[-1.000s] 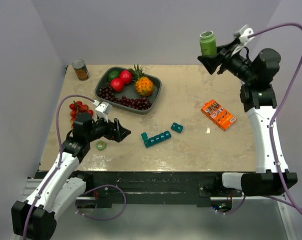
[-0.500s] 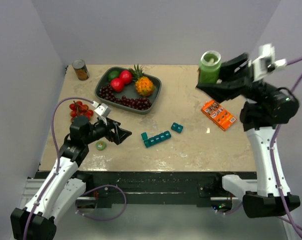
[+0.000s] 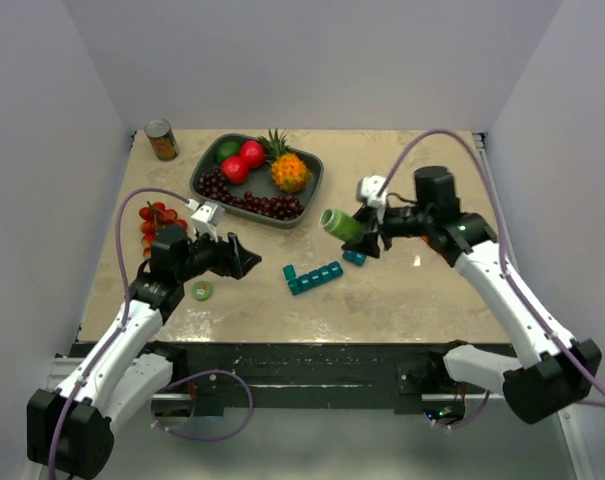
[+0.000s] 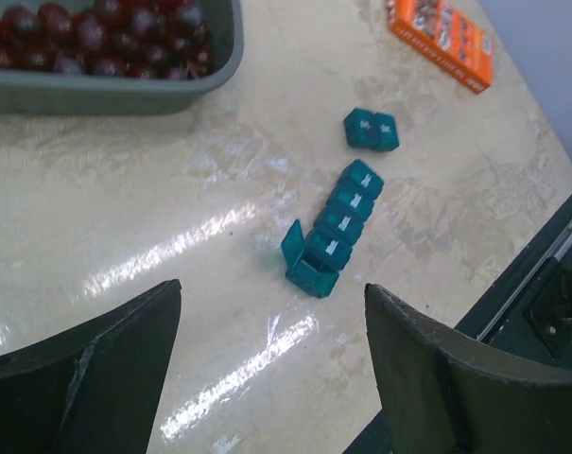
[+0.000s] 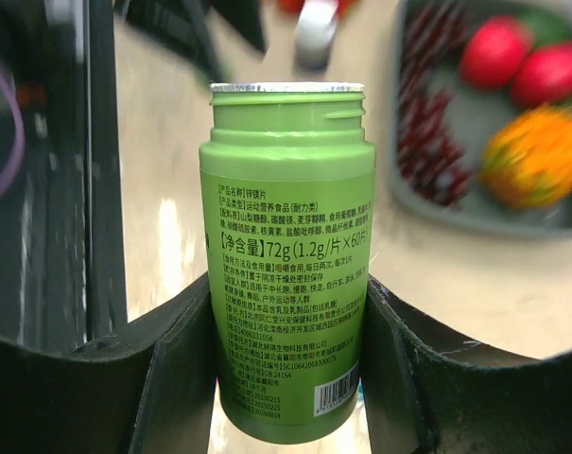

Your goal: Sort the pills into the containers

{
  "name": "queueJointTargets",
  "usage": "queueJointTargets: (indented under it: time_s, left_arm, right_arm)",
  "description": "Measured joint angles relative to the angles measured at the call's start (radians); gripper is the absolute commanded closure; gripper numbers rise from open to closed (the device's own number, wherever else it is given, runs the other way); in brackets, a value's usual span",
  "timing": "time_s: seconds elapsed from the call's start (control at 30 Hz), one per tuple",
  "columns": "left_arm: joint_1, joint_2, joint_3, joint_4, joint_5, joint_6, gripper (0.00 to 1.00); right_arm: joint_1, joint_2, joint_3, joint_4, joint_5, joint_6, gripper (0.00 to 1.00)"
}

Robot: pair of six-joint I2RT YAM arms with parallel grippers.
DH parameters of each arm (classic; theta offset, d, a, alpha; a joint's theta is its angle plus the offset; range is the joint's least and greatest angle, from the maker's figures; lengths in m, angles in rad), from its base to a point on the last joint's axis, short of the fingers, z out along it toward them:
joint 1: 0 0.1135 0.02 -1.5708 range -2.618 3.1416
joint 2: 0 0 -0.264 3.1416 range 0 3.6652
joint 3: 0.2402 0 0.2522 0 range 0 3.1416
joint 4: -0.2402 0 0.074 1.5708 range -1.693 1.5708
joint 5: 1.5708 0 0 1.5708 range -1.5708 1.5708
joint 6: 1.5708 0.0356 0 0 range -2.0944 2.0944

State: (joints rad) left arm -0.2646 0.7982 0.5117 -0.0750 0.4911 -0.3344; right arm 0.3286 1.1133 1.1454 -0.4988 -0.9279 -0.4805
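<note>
The containers are teal cubes: a strip [image 3: 315,276] [image 4: 338,225] with its end lid open, and a separate pair [image 3: 354,257] [image 4: 371,130]. No pills show in any view. My right gripper [image 3: 366,231] [image 5: 287,284] is shut on a green bottle [image 3: 339,223] [image 5: 290,255]. The bottle has no cap and lies tipped sideways, mouth to the left, well above the table. A green cap [image 3: 202,291] lies on the table beside my left gripper [image 3: 244,262] [image 4: 273,293]. That gripper is open and empty, low over the table, left of the strip.
A dark grey tray [image 3: 204,169] [image 4: 125,92] of fruit stands at the back left. To its left sits a can [image 3: 162,140], and tomatoes [image 3: 157,218] lie at the left edge. An orange box [image 4: 442,33] lies right of the containers.
My right arm has swung down from high at the back right to well above the table's middle, tipping the bottle from upright onto its side. The left arm has barely moved.
</note>
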Motion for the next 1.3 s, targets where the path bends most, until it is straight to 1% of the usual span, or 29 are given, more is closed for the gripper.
queueJointTargets:
  time_s: [0.1,0.2,0.3,0.47,0.63,0.83,1.03,1.3]
  left_arm:
    - [0.0,0.071,0.008,-0.047,-0.034,-0.006,0.2]
    - [0.0,0.119,0.043,-0.138,-0.102,0.011,0.2]
    - [0.0,0.119,0.079,-0.183,-0.186,0.043,0.2]
    - [0.0,0.092,0.092,-0.199,-0.283,0.069,0.2]
    - [0.0,0.075,0.092,-0.222,-0.384,0.078,0.19]
    - [0.0,0.066,0.093,-0.246,-0.489,0.084,0.19]
    - [0.0,0.065,0.1,-0.257,-0.528,0.084,0.18]
    - [0.0,0.056,0.104,-0.257,-0.545,0.084,0.18]
  right_arm:
    - [0.113,0.077,-0.055,-0.114,0.116,-0.153,1.0]
    - [0.203,0.138,-0.094,-0.18,0.22,-0.238,1.0]
    - [0.275,0.198,-0.098,-0.195,0.304,-0.278,1.0]
    - [0.372,0.323,-0.094,-0.195,0.421,-0.298,1.0]
    - [0.39,0.41,-0.048,-0.204,0.493,-0.292,1.0]
    - [0.416,0.475,0.019,-0.212,0.558,-0.281,1.0]
    - [0.458,0.532,0.056,-0.231,0.614,-0.263,1.0]
    - [0.487,0.583,0.079,-0.264,0.682,-0.246,1.0]
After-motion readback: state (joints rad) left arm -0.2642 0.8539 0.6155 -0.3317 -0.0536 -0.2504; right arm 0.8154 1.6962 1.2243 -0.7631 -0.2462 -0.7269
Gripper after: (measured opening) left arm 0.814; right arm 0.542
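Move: The right gripper already holds the open green bottle high. The teal organizer's open Sunday compartment lies about 9 cm to its left, 2 cm nearer the base and roughly 28 cm below. The detached two-compartment piece is some 4 cm ahead and 3 cm to the right of that hand; the fruit tray's middle is 23 cm ahead and 18 cm left. From the left hand, the open compartment is about 8 cm right, nearly level fore and aft, and 16 cm below. Bring the right gripper down some 23 cm, fast at first and then easing, drifting about 5 cm left, and roll its left side down about 50 degrees so the held bottle's mouth tips over towards the open Sunday compartment; keep the grip. Meanwhile swing the empty, open left hand about 9 cm left and slightly down, away from the organizer, turning it counter-clockwise. ##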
